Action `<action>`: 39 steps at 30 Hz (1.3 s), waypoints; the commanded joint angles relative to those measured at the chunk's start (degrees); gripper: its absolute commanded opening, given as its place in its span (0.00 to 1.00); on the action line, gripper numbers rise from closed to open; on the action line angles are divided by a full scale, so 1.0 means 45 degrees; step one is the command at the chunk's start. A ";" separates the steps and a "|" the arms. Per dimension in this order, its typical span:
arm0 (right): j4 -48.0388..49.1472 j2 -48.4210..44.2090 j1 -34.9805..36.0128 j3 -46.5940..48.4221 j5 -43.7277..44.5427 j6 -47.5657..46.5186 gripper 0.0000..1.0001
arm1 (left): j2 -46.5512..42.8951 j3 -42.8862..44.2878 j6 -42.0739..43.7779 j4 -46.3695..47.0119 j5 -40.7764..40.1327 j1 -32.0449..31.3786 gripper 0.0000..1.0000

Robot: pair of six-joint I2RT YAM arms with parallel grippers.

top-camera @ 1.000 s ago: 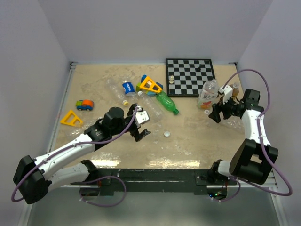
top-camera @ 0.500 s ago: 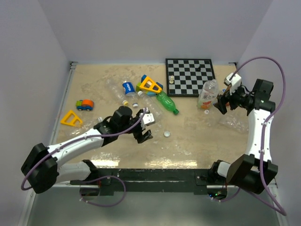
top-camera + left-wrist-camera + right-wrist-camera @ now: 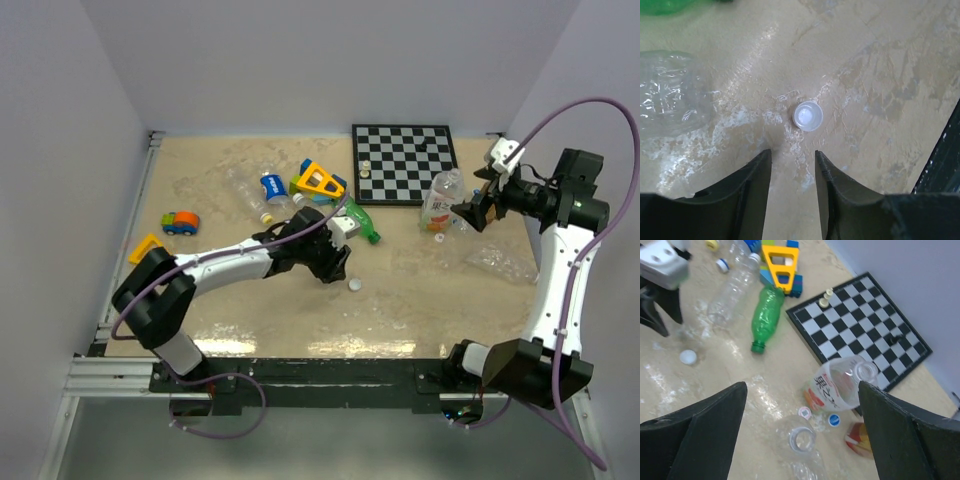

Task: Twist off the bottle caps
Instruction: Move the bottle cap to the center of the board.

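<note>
A loose white bottle cap [image 3: 808,116] lies open side up on the table, just ahead of my left gripper [image 3: 790,160]. Its jaws stand a cap's width apart with only bare table between them. From above the same cap [image 3: 355,285] sits just right of the left gripper [image 3: 335,262]. My right gripper [image 3: 802,385] hangs wide open and empty, high over an uncapped labelled bottle [image 3: 840,385], a crushed clear bottle [image 3: 802,440], a pink cap [image 3: 805,412] and a blue cap [image 3: 834,419]. A capped green bottle [image 3: 765,317] lies on its side, and a clear bottle [image 3: 732,287] beside it wears a white cap [image 3: 755,258].
A chessboard [image 3: 405,163] with small pale pieces lies at the back. A yellow and blue toy [image 3: 318,181] and a blue-labelled bottle [image 3: 272,187] sit left of it. A toy car [image 3: 181,222] and a yellow triangle [image 3: 150,248] are at the far left.
My left arm has reached forward and right to the loose white cap, its jaws narrowing. My right arm has lifted up and away from the labelled bottle, its jaws opening wider.
</note>
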 commanded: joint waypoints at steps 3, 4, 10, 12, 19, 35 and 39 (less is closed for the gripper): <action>-0.1182 -0.0100 -0.0044 -0.0510 -0.2323 -0.1607 0.95 | 0.1344 0.1166 -0.3130 -0.0679 -0.1950 -0.0696 0.34; -0.0988 -0.0198 -0.0044 -0.0685 -0.2323 -0.1568 0.95 | 0.1540 0.1264 -0.3306 -0.0718 -0.2049 -0.0735 0.32; -0.0498 -0.0472 -0.0044 -0.1429 -0.2518 -0.1509 0.95 | 0.2614 0.2201 -0.3893 -0.0953 -0.2460 -0.1106 0.30; -0.0615 -0.0472 -0.0063 -0.1449 -0.2557 -0.1645 0.95 | 0.2888 0.2436 -0.3952 -0.1011 -0.2519 -0.1165 0.31; -0.1044 -0.0511 -0.0044 -0.1390 -0.2733 -0.2134 0.95 | 0.3650 0.3042 -0.3875 -0.1695 -0.3046 -0.1204 0.30; -0.1435 -0.0530 -0.0044 -0.1195 -0.2753 -0.2466 0.95 | 0.5093 0.5420 -0.3562 -0.1792 -0.1875 -0.1458 0.00; -0.1591 -0.0608 -0.0044 -0.1078 -0.2694 -0.2564 0.95 | 0.6498 0.7723 -0.3503 -0.1890 -0.1992 -0.1458 0.00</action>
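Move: Roughly 5 cm to the right of the left hand, 2 cm nearer the base and 7 cm below lies the loose white bottle cap. The green bottle is about 16 cm ahead and 5 cm to the right of that hand; the lying clear bottle is some 15 cm ahead and 4 cm to its left. From the right hand the cap is about 25 cm to the left, 10 cm back and 30 cm down. Sinking about 6 cm and easing 3 cm to the right, the left hand comes down by the cap, turning some 15 degrees counter-clockwise, and shuts its half-open fingers. It then sweeps another 5 cm right and a little forward, closed tips pushing the cap along the table. The empty right hand shifts a few centimetres left, down and back, staying open. ##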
